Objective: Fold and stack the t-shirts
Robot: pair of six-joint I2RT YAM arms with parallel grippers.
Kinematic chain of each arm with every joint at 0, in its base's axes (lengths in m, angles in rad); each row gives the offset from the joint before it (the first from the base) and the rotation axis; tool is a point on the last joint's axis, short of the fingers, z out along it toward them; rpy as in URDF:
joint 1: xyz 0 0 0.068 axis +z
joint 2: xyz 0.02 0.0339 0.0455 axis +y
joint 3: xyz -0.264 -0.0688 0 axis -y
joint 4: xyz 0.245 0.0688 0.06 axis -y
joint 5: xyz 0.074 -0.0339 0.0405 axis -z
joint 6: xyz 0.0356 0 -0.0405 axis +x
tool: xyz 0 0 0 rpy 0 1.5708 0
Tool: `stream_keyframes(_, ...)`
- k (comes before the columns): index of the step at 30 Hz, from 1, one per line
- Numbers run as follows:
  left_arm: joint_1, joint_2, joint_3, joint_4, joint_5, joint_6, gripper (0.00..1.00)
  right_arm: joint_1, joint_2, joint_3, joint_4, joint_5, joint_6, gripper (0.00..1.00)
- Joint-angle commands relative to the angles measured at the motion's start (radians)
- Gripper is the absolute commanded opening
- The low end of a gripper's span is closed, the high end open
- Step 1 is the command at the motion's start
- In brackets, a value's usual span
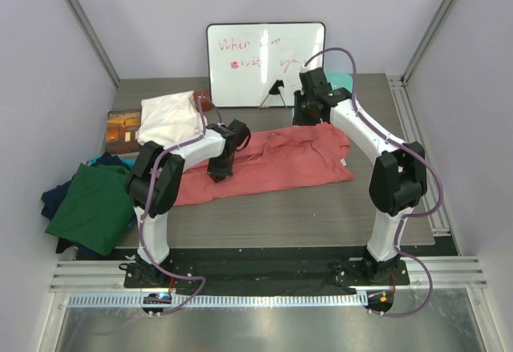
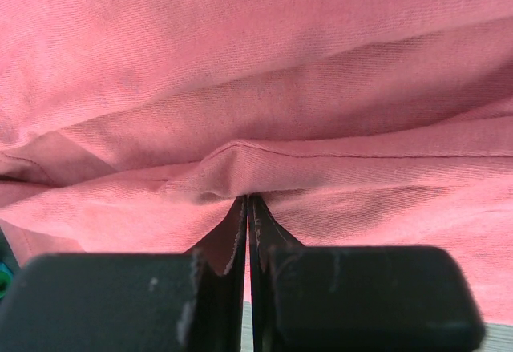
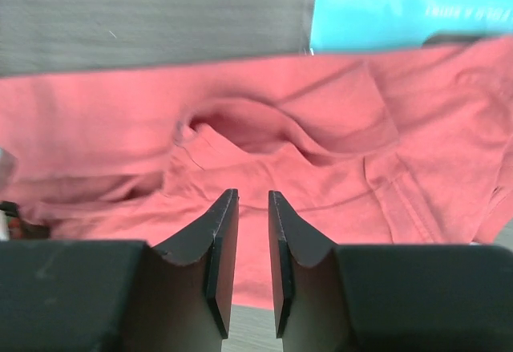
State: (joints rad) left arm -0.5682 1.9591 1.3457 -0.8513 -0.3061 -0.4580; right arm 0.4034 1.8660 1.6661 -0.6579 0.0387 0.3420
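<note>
A large salmon-pink t-shirt (image 1: 276, 163) lies spread across the middle of the table. My left gripper (image 1: 219, 172) is down on its left part. In the left wrist view its jaws (image 2: 247, 201) are shut on a raised fold of the pink cloth (image 2: 264, 71). My right gripper (image 1: 303, 116) hangs over the shirt's far edge. Its fingers (image 3: 253, 196) stand a little apart with nothing between them, and the crumpled pink t-shirt (image 3: 337, 151) lies just beyond. A dark green t-shirt (image 1: 92, 208) lies on navy ones (image 1: 54, 201) at the table's left edge.
A cream cloth (image 1: 168, 117) and a book (image 1: 122, 130) lie at the back left. A whiteboard (image 1: 265, 63) stands at the back. The pale-teal mat (image 3: 409, 7) lies behind the shirt by the right arm. Bare grey tabletop (image 1: 304, 216) runs in front of the shirt.
</note>
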Motion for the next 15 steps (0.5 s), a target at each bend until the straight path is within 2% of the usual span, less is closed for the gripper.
stream_keyframes(1,-0.004,0.038,0.013,-0.035,0.064,0.007,0.01,0.0,0.05,-0.051,0.003,-0.058,0.008,0.27)
stream_keyframes(15,-0.006,0.026,-0.034,-0.025,0.056,-0.001,0.01,0.0,0.194,-0.025,0.001,-0.08,0.015,0.27)
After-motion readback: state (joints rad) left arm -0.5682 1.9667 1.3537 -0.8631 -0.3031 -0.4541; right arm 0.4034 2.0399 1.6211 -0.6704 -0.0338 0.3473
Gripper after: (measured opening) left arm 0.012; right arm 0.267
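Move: The raised sleeve fold in the red t-shirt lies almost under my right hand: about 14 cm below, some 3 cm ahead and 2 cm to the left. From that hand, the shirt's white label is about 12 cm to the right and 6 cm back, and the teal mat's middle is 12 cm ahead and 7 cm right, both 15 cm lower. From my left hand the fold is some 15 cm ahead and 18 cm right, at about its own height. I bring my right hand down about 10 cm over the red shirt, towards the sleeve fold, quickly at first and then more slowly, easing a little back as I go. My wrist tips some 15 degrees so the fingers point more steeply down; they stay partly open and still clear of the cloth. My left hand keeps still, its shut fingertips against the shirt. ##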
